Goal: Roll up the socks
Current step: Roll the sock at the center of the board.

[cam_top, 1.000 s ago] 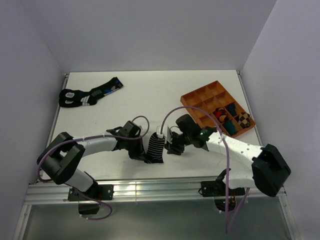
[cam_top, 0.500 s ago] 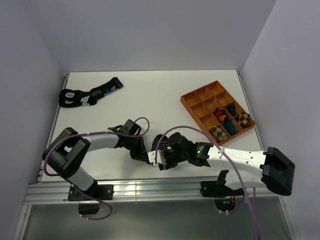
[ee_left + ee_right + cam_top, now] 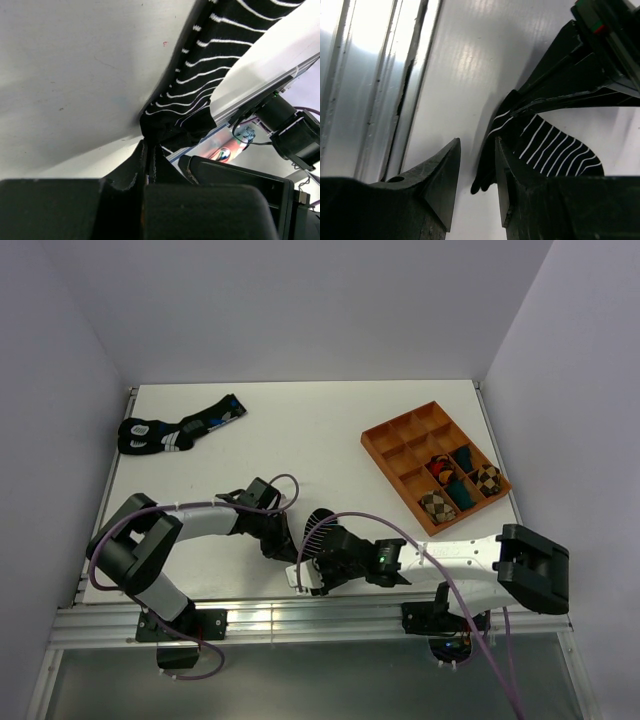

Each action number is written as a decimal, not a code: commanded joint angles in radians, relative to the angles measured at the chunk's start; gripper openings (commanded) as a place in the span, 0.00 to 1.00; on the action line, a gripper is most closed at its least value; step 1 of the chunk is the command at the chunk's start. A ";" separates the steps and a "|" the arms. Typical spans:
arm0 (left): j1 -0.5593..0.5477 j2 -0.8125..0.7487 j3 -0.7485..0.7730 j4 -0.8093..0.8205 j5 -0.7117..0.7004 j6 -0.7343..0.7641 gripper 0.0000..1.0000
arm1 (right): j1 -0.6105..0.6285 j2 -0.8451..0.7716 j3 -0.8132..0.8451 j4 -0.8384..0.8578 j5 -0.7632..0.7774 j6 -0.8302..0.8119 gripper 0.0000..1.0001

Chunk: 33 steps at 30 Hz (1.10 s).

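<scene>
A short black sock with thin white stripes (image 3: 320, 528) lies bunched near the table's front edge, between my two grippers. In the left wrist view the sock (image 3: 210, 65) stretches away up and to the right. My left gripper (image 3: 281, 543) (image 3: 148, 146) is shut on its dark hem. My right gripper (image 3: 305, 575) (image 3: 477, 141) lies low on the table at the sock's near side, open. A black fold of the sock (image 3: 486, 175) reaches into the gap beside the right finger (image 3: 506, 172). The left finger (image 3: 445, 172) stands apart from the cloth.
An orange compartment tray (image 3: 395, 438) with rolled bundles stands at the back right. Black socks with blue and white marks (image 3: 175, 428) lie at the back left. The aluminium rail (image 3: 300, 615) (image 3: 365, 75) runs along the near table edge, close to my right gripper.
My right arm has swung left and toward the near edge, bringing its gripper under the sock's near side with narrower jaws. The sock has bunched up. My left gripper stays shut on it.
</scene>
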 commanded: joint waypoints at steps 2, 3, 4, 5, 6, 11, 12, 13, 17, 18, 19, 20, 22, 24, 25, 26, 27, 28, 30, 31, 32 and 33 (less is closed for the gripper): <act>0.006 0.006 0.009 0.026 0.028 -0.001 0.00 | 0.016 0.028 0.004 0.109 0.077 -0.011 0.41; 0.006 0.006 0.009 0.023 0.025 0.001 0.00 | 0.014 0.035 -0.001 0.121 0.084 -0.014 0.41; 0.004 0.004 0.007 0.030 0.026 -0.001 0.00 | 0.016 0.039 -0.002 0.133 0.095 -0.019 0.41; 0.005 0.003 0.004 0.032 0.031 -0.004 0.00 | 0.016 0.045 -0.001 0.135 0.097 -0.020 0.41; 0.006 0.003 0.006 0.032 0.032 -0.004 0.00 | 0.016 0.054 0.001 0.135 0.095 -0.020 0.41; 0.006 0.004 0.016 0.018 0.031 0.011 0.00 | 0.017 0.085 0.004 0.158 0.117 -0.011 0.40; 0.006 0.004 0.018 0.018 0.032 0.013 0.00 | 0.016 0.093 0.005 0.167 0.120 -0.011 0.40; 0.007 0.003 0.018 0.018 0.034 0.011 0.00 | 0.016 0.105 0.004 0.173 0.126 -0.009 0.40; 0.007 0.000 0.015 0.024 0.040 0.008 0.00 | 0.016 0.128 -0.004 0.192 0.126 -0.008 0.40; 0.007 0.000 0.015 0.024 0.040 0.008 0.00 | 0.017 0.133 -0.004 0.205 0.138 -0.003 0.40; 0.006 0.000 0.015 0.024 0.043 0.010 0.00 | 0.016 0.145 -0.004 0.212 0.143 -0.002 0.39; 0.007 0.000 0.016 0.021 0.045 0.013 0.00 | 0.016 0.151 -0.005 0.216 0.150 0.000 0.39; 0.007 -0.003 0.015 0.021 0.043 0.015 0.00 | 0.016 0.162 -0.008 0.244 0.169 0.007 0.38; 0.006 -0.008 0.004 0.033 0.049 0.007 0.00 | 0.013 0.170 -0.010 0.264 0.178 0.017 0.38; 0.007 -0.011 0.004 0.033 0.049 0.005 0.00 | 0.011 0.174 -0.008 0.267 0.181 0.018 0.37; 0.007 -0.014 0.000 0.035 0.049 0.005 0.00 | 0.010 0.176 -0.005 0.267 0.178 0.023 0.36; 0.007 -0.017 -0.003 0.035 0.049 0.005 0.00 | 0.007 0.179 -0.004 0.259 0.172 0.030 0.30; 0.007 -0.019 -0.003 0.032 0.046 0.007 0.00 | 0.002 0.177 -0.002 0.256 0.157 0.037 0.26; 0.007 -0.032 -0.013 0.039 0.039 0.001 0.00 | -0.010 0.170 0.010 0.217 0.126 0.052 0.19; 0.007 -0.040 -0.019 0.049 0.037 -0.016 0.00 | -0.030 0.164 0.018 0.197 0.111 0.056 0.17; 0.007 -0.057 -0.029 0.078 0.026 -0.028 0.02 | -0.041 0.159 0.037 0.174 0.057 0.060 0.16; 0.007 -0.069 -0.036 0.090 0.017 -0.041 0.06 | -0.056 0.150 0.050 0.113 0.022 0.060 0.14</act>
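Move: The striped sock lies at the centre near the board's close edge, and its near end is about 3 cm ahead of the right hand, 1 cm to its left and 2 cm below. The shut left fingertips, already on that end's left corner, stand about 4 cm ahead and 5 cm left of the right hand; the sock's rounded far end is roughly 15 cm ahead and 3 cm right of it. From the left hand, the near end lies some 4 cm right and 1 cm back. With the left hand staying put and keeping its pinch on the corner of the striped sock's near end, the right hand, its fingers partly open, eases forward about 3 cm while sinking some 2.5 cm and drifting slightly left, bringing its fingertips around the same end beside the left fingertips. Once down there it stops and shuts its fingers most of the way, pinching the doubled dark edge of the sock, the wrist turning only five degrees or so clockwise. ##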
